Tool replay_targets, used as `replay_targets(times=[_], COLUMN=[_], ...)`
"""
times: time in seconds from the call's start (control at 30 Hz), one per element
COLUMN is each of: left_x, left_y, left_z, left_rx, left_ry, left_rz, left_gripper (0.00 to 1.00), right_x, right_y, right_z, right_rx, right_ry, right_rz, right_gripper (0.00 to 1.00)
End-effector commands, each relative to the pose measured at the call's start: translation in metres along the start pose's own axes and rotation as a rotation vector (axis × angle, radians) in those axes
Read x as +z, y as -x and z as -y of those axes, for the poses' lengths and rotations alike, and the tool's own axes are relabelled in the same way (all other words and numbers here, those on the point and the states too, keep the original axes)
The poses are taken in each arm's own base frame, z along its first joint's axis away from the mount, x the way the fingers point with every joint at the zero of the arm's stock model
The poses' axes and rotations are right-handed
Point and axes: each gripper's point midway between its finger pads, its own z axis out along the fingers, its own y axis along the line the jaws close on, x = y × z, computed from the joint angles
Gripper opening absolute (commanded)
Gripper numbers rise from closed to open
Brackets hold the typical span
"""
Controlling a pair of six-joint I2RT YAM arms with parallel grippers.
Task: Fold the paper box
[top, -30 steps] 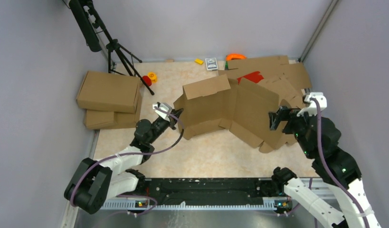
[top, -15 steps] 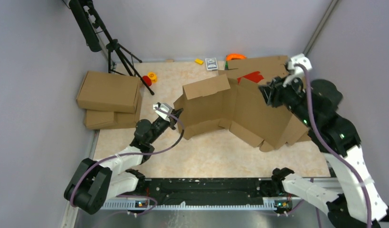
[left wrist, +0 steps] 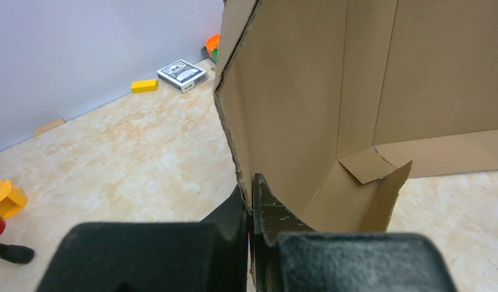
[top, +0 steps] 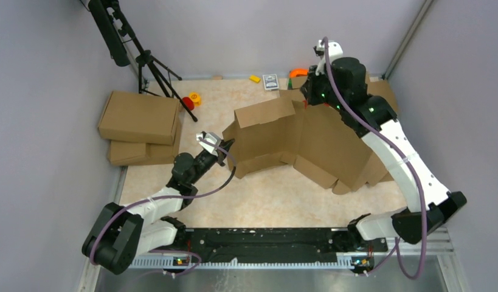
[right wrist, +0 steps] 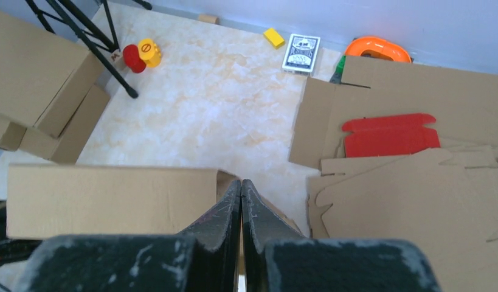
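The paper box (top: 267, 131) stands half-folded mid-table, plain brown cardboard with one wall raised and a wide panel (top: 331, 143) sloping off to the right. My left gripper (top: 225, 149) is shut on the box's left wall edge; in the left wrist view its fingers (left wrist: 267, 213) pinch that edge of the box (left wrist: 307, 91). My right gripper (top: 305, 93) hangs high over the box's back right corner. In the right wrist view the right gripper (right wrist: 241, 182) is shut with nothing in it, above the box's raised wall (right wrist: 112, 201).
Flat cardboard sheets (top: 362, 88) with a red one (right wrist: 389, 134) are heaped at the back right. Two folded boxes (top: 140, 115) are stacked at the left beside a tripod (top: 146, 61). A card deck (top: 270, 81), yellow block (top: 254, 78), orange dish (top: 301, 72) and red-yellow toy (top: 191, 99) lie along the back.
My right arm swung from the box's right side up and back over its rear corner, and its jaws closed from wide open. The left gripper and the box stayed put.
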Motion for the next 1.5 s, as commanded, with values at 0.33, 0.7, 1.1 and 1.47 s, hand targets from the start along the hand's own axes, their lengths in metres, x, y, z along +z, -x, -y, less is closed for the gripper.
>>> replay_targets(times=[0.33,0.7,1.1,1.47], left_x=[0.002,0.002,0.001,0.000], left_y=[0.013,0.014,0.015,0.014], left_z=[0.005,0.008,0.013,0.013], left_rx=[0.037,0.043,0.052,0.060], left_ry=[-0.034,-0.053,-0.078,-0.080], left_rz=[0.045,0.050,0.063,0.065], left_gripper=[0.00,0.00,0.00,0.00], right_x=[0.011,0.015,0.014,0.011], right_y=[-0.032,-0.060,-0.063,-0.076], right_z=[-0.004,-0.016,-0.017,-0.013], right_rx=[-0.030,-0.031,0.005,0.094], right_ry=[0.040,0.113,0.111,0.101], right_rz=[-0.110,-0.251,-0.260,-0.257], right_gripper=[0.00,0.00,0.00,0.00])
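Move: The box's raised top flap has its middle roughly 10 cm to the left of my closed right hand, about level fore and aft and 10 cm below. The flap's right corner is only some 3 cm left and 10 cm down. The red sheet lies on the pile about 17 cm ahead, 4 cm right and far below. From my left hand, which still grips the box's left edge, the flap's middle is about 10 cm right, 5 cm ahead and 8 cm up. With my right fingers shut, I ease forward a touch past the far side of the top flap, then sink some 9 cm and draw back about 3 cm towards the flap's right corner, the fingers tipping down close to 20 degrees. I pause briefly before dipping again, ending with my fingertips against that corner. My left hand stays put and keeps its pinch on the box's left edge. ##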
